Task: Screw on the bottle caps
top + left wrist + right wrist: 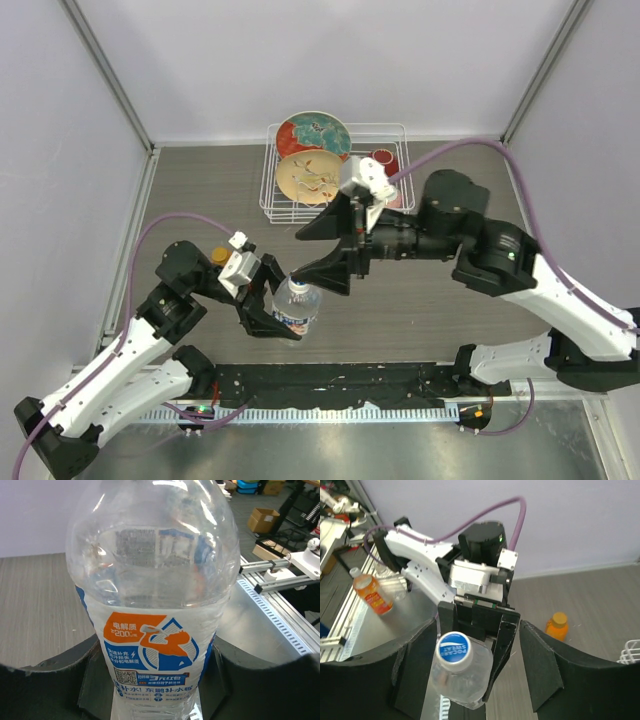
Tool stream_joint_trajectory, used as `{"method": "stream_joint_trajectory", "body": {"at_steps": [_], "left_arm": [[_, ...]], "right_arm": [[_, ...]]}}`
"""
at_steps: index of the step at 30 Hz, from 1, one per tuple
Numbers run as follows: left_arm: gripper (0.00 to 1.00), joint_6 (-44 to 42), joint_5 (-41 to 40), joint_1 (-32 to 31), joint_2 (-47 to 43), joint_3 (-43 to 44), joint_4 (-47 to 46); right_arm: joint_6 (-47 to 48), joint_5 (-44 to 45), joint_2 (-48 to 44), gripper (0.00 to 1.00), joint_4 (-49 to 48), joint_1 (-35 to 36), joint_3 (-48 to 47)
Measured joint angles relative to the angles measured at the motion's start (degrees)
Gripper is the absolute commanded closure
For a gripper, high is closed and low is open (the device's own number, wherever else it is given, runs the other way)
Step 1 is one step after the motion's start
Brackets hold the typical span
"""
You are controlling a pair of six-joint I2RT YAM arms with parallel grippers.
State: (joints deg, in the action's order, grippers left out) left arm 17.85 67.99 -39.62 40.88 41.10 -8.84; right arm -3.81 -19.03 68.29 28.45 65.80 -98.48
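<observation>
My left gripper point(285, 318) is shut on the clear water bottle point(296, 308) with the white-blue label and holds it upright; the bottle point(155, 580) fills the left wrist view between both jaws point(155, 685). The white cap point(454, 649), blue on top, sits on the bottle's mouth. My right gripper point(297, 255) is open just above it; in the right wrist view point(477, 625) the cap lies between the fingers, close to the left one point(417, 670). The squat orange bottle point(218, 256) stands behind my left arm, with its orange cap point(559, 618) on top.
A white wire dish rack point(270, 180) with two patterned plates point(312, 135) and a red bowl point(386, 160) stands at the back centre. A metal strip point(400, 440) runs along the near edge. Another orange bottle point(372, 596) shows beyond the table.
</observation>
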Motion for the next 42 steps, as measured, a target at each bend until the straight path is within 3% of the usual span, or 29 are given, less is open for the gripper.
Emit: {"method": "stream_joint_trajectory", "body": {"at_steps": [7,15,18,23,29,32,35,42], "left_arm": [[1.00,0.33,3.28,0.02,0.09,0.20,-0.42],[1.00,1.05,3.23,0.39,0.09,0.22,-0.81],[1.00,1.20,3.21,0.44,0.07,0.22,-0.83],[1.00,1.25,2.86,0.76,-0.24,0.22,-0.87],[1.00,1.33,1.84,0.90,-0.35,0.22,-1.25],[1.00,1.22,0.59,1.05,-0.37,0.22,-1.22],[1.00,0.72,-2.38,1.20,-0.37,0.22,-1.14],[1.00,-4.04,-19.19,1.49,-0.26,-0.33,0.17]], "right_arm": [[-0.81,-7.82,2.45,0.39,-2.67,-0.50,3.30],[-1.97,-13.09,2.43,0.38,-6.34,-0.50,6.08],[-2.56,-14.10,2.43,0.43,-7.39,-0.50,7.06],[-3.30,-15.13,2.43,0.74,-8.50,-0.68,7.65],[-3.65,-15.15,2.43,0.92,-9.44,-1.01,7.85],[-3.72,-13.07,2.43,0.99,-9.31,-1.05,7.82],[-3.89,-7.87,2.54,0.99,-7.93,-1.05,6.97],[-4.15,8.98,3.78,0.99,-5.73,-1.07,5.25]]}}
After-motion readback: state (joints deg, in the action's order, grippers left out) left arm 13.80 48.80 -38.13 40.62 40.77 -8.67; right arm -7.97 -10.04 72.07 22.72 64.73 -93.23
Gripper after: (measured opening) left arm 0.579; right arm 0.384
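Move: The blue-and-white bottle cap sits on the bottle the left hand already grips, about 3 cm back, 3 cm left and 4 cm below the open right hand. It lies some 10 cm straight above the left hand. From the right hand, the orange bottle stands roughly 10 cm ahead, 20 cm left and 33 cm below; the dish rack is about 35 cm ahead, 5 cm right and 30 cm below. Right hand sinks leftwards about 5 cm, pinches the cap, then twists clockwise some 25 degrees; left hand counter-turns the bottle. ##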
